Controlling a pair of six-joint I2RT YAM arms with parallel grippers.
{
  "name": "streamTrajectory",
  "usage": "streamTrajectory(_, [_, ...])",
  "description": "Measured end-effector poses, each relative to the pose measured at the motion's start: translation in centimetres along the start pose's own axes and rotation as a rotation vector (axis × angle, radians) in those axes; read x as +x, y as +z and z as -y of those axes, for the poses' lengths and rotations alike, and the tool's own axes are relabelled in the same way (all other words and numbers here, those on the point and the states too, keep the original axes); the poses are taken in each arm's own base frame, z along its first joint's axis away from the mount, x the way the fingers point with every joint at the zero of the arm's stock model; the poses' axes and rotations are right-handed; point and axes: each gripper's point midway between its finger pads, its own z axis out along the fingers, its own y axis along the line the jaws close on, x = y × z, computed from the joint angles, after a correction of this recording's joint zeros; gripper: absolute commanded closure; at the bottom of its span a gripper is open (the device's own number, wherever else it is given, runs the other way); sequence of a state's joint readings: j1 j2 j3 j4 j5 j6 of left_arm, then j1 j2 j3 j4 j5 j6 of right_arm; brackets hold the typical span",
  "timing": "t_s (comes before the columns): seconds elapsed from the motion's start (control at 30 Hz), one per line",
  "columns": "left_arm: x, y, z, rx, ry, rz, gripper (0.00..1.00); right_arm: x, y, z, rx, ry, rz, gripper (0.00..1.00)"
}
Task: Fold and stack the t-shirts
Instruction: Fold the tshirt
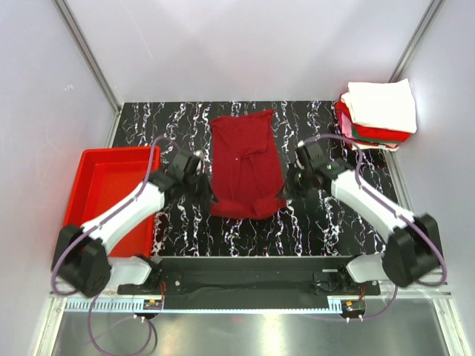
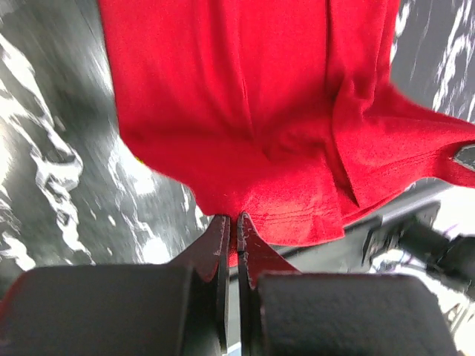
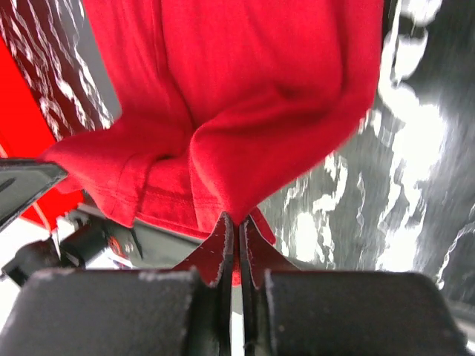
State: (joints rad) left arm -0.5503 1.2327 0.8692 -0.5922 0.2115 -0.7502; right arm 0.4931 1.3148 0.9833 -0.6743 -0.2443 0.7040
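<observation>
A dark maroon-red t-shirt lies lengthwise in the middle of the black marbled table, its near end bunched. My left gripper is shut on the shirt's near left corner; the left wrist view shows cloth pinched between the closed fingers. On the other side my right gripper is shut on the near right corner, with cloth caught at its fingertips. A stack of folded t-shirts, white on top with red and green beneath, sits at the far right corner.
A rigid red plastic tray stands at the table's left edge, beside the left arm. Grey walls enclose the table at the back and sides. The arms' base rail runs along the near edge.
</observation>
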Motion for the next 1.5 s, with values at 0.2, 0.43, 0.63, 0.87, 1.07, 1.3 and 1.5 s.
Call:
streamTrajectory(0.2, [-7.1, 1.5, 0.7, -0.021, 0.015, 0.019, 0.99, -7.6, 2.3, -0.1, 0.034, -0.002, 0.038, 1.0])
streamTrajectory(0.43, [-12.7, 5.1, -0.1, -0.026, 0.016, -0.033, 0.99, -13.7, 5.6, 0.8, 0.057, -0.015, 0.028, 1.0])
streamTrajectory(0.63, [-15.7, 7.9, -1.5, -0.053, -0.005, -0.064, 0.96, -16.1, 8.7, 0.7, 0.05, -0.031, -0.012, 1.0])
streamTrajectory(0.87, [-17.5, 10.9, -3.6, -0.092, -0.033, -0.117, 0.67, -18.1, 12.2, 2.4, 0.069, 0.008, -0.066, 0.47])
streamTrajectory(1.07, [-18.6, 11.7, -5.6, -0.121, -0.062, -0.142, 0.32, -19.1, 13.0, 4.6, 0.106, 0.018, -0.09, 0.36])
streamTrajectory(1.3, [-18.9, 5.7, -4.9, -0.139, -0.021, -0.025, 0.28, -16.6, 8.3, 5.5, 0.136, 0.02, -0.041, 0.33])
streamTrajectory(1.5, [-16.9, 1.6, -3.1, -0.096, 0.03, 0.079, 0.3, -15.9, 5.4, 3.0, 0.062, -0.018, 0.025, 0.34])
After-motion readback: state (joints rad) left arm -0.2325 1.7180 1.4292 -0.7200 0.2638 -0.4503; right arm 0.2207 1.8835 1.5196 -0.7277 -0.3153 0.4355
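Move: The laying-down spot for the left gripper's hem corner, on the t-shirt's left edge, lies about 21 cm ahead, 2 cm left and 10 cm below. For the right gripper, the matching right-edge spot is some 22 cm ahead, 2 cm right and 11 cm down. From the left gripper, the collar end is roughly 34 cm ahead and 9 cm right, the red bin 4 cm ahead and 33 cm left. The shirt stack is 33 cm ahead and 33 cm right of the right gripper. Keep both grippers' pinch on the lifted near hem and carry it forward together about 22 cm over the shirt's far half, sinking some 7 cm over the later part. Open both grippers to let go of the hem as the reach ends, then lift clear, up and about 5 cm back, while drawing the hands outward, away from each other. ##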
